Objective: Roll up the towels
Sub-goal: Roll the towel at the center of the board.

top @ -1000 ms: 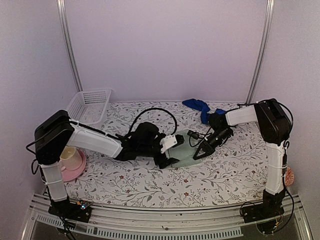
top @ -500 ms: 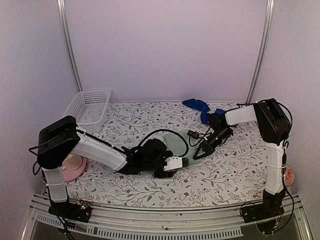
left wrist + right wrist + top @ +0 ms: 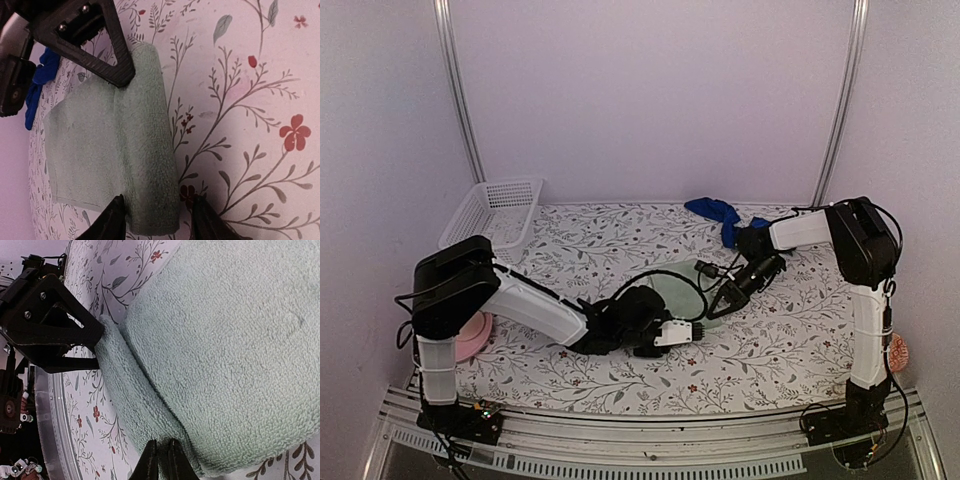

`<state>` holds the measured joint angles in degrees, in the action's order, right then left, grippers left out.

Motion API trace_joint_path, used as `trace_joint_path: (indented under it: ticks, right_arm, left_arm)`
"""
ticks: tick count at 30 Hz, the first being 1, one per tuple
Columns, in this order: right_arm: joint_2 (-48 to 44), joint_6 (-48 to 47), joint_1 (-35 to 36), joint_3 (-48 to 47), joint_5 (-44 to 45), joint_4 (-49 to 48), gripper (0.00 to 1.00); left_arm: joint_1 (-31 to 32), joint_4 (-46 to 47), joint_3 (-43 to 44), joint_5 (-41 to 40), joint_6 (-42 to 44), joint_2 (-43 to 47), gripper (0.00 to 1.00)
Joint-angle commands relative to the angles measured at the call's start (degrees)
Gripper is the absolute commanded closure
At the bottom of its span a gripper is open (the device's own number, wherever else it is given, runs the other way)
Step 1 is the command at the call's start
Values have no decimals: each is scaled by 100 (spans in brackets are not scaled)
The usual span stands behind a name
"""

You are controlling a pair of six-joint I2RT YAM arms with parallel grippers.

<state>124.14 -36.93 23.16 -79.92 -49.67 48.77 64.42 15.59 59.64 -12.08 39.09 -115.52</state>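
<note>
The small sage-green towel (image 3: 680,283) lies flat mid-table, one long edge rolled into a thick tube (image 3: 150,150). My left gripper (image 3: 158,200) is open, its two fingers straddling the near end of that roll; one finger touches the cloth and the other stands a little off it. At the roll's other end my right gripper (image 3: 162,442) is shut on the green towel's rolled edge (image 3: 135,395). From above, the left gripper (image 3: 695,330) and right gripper (image 3: 713,310) sit close together. The blue towel (image 3: 718,213) lies crumpled at the back.
A white mesh basket (image 3: 495,210) stands at the back left. A pink dish (image 3: 472,340) sits near the left arm's base, partly hidden by it. The floral tablecloth (image 3: 780,340) covers the whole table. Black cables loop over the left arm.
My left arm has come down and slightly toward the near side, bringing its gripper low at the roll's near end with its jaws narrowing. The right gripper has stayed put.
</note>
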Motion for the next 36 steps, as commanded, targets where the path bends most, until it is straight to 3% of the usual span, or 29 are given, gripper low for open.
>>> trace_joint_path:
  ticks: [1,4,10,14,19,24,30,33,36]
  right_arm:
    - [267,-59,-18,-26,357,16,89]
    - [262,-84,-16,-37,327,48,89]
    - [92,-242,-17,-46,194,128,87]
    - [-417,-546,-24,89,188,65,82]
    - [-1497,-984,-23,687,312,-610,67]
    - [-2639,-1310,14,1846,656,-1991,44]
    - [-3734,-2715,352,3498,777,-3451,20]
    - [-4001,-3444,592,4010,843,-3899,18]
    - [-4015,-3380,863,4145,1154,-4421,17]
  left_arm:
    - [69,-413,136,-203,81,-348,57]
    - [69,-476,153,-177,66,-394,67]
    - [59,-512,119,12,-53,-327,100]
    - [1,-539,82,307,-265,-245,100]
    - [-205,-609,-3,964,-614,7,100]
    - [-411,-663,-77,1530,-882,227,100]
    - [-729,-923,94,2324,-1342,224,100]
    - [-891,-1131,228,2725,-1558,224,100]
    - [-1009,-1321,344,3015,-1672,227,100]
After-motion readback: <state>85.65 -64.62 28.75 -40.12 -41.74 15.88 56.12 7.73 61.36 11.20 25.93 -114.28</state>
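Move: The rolled strip along the towel's near side has its left end right between the left hand's half-open fingers, about 1 cm below their midpoint. The right hand is almost shut on the strip near its other end, which lies about 1 cm back and 1 cm to the right of that hand, some 1 cm lower. The flat part of the towel is centred roughly 8 cm ahead of the left hand and 2 cm to its right; the blue towel lies about 29 cm ahead and 16 cm right. The roll's left end gets pinched as the left fingers close and sink about 1 cm; they keep their grip while the left wrist tips some 25 degrees further down. The right fingers come free of the other end, opening wide as that hand rises about 8 cm, then swings back about 7 cm and partly down to the roll's near side, rolling roughly 55 degrees about its fingers. ##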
